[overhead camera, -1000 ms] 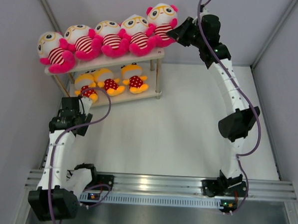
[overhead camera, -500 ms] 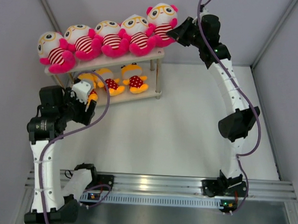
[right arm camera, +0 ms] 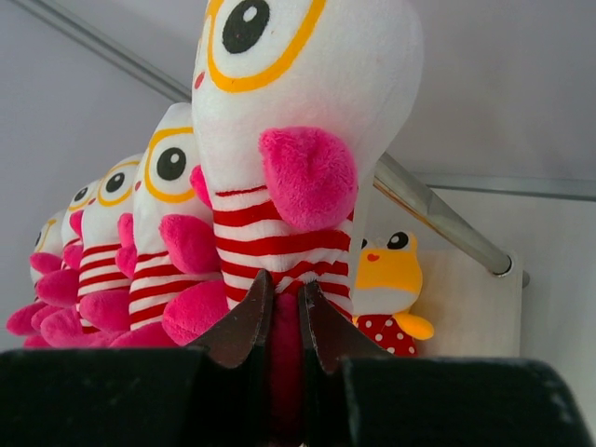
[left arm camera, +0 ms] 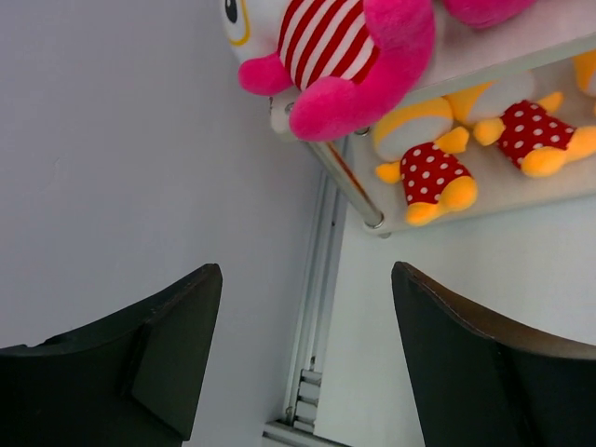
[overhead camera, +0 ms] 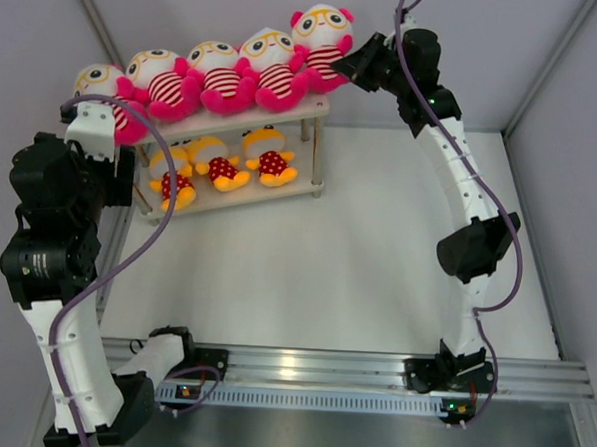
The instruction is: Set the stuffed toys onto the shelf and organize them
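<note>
The shelf (overhead camera: 315,107) stands at the back left. Five striped stuffed toys sit in a row on its top board. My right gripper (overhead camera: 359,64) is shut on the pink leg (right arm camera: 285,328) of the rightmost one (overhead camera: 324,33), which stands upright at the board's right end. Three orange polka-dot toys (overhead camera: 218,162) lie on the lower board. My left gripper (left arm camera: 307,312) hangs open and empty beside the shelf's left end, over the table edge. The leftmost striped toy (left arm camera: 331,51) and an orange toy (left arm camera: 430,174) lie ahead of it. My left arm partly hides that striped toy from above.
Grey walls close in the left, back and right. A metal rail (left arm camera: 312,307) runs along the left wall under my left gripper. The shelf's silver leg (left arm camera: 346,183) stands just ahead of it. An aluminium rail (overhead camera: 321,365) carries both arm bases.
My left arm has lifted away from the lower board and swung left and up to the shelf's left end, jaws a little wider. The right gripper has stayed shut on the rightmost toy, nudging it up slightly.
</note>
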`<action>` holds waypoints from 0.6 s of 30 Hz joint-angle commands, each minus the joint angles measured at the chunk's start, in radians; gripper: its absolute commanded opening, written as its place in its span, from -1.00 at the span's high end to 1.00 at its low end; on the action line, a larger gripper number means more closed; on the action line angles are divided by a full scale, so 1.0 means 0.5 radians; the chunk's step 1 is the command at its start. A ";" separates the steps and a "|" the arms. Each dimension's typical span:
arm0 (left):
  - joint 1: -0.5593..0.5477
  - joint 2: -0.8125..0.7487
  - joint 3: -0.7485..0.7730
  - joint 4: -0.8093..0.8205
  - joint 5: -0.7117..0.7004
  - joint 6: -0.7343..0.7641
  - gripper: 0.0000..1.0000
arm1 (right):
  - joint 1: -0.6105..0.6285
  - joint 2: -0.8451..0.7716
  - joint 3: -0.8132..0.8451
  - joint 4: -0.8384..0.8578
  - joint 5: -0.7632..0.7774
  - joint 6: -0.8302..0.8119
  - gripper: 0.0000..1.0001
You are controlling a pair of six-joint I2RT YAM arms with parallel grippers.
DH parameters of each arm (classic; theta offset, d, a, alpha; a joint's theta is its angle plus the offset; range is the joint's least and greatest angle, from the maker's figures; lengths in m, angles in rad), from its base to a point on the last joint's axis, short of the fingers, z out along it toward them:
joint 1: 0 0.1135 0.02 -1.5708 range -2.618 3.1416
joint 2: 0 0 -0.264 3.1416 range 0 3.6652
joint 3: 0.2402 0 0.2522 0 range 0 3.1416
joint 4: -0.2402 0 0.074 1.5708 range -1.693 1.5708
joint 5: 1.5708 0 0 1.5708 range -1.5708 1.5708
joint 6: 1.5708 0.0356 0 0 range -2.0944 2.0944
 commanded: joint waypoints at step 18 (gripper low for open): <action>0.001 0.409 -0.182 0.482 -0.295 0.454 -0.01 | 0.053 -0.069 -0.037 0.224 -0.119 0.052 1.00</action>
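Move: The leftmost panda on the top shelf sits some 19 cm ahead of the left hand, about 3 cm to its left and roughly level with it; the second panda is about 7 cm to the right of that one and 2 cm farther out. For the right hand, the rightmost panda's middle is about 3 cm left, 2 cm ahead and 3 cm above, with the fourth panda some 11 cm left and level in depth. The leftmost panda is approached by the left hand, which reaches about 8 cm forward with some 4 cm of down and nearly as much left, tipping down about 10 degrees and rolling its left side up as its open fingers narrow to about half. At the rightmost panda, the right hand keeps its shut fingertips against the side of the body and creeps under 1 cm left. ##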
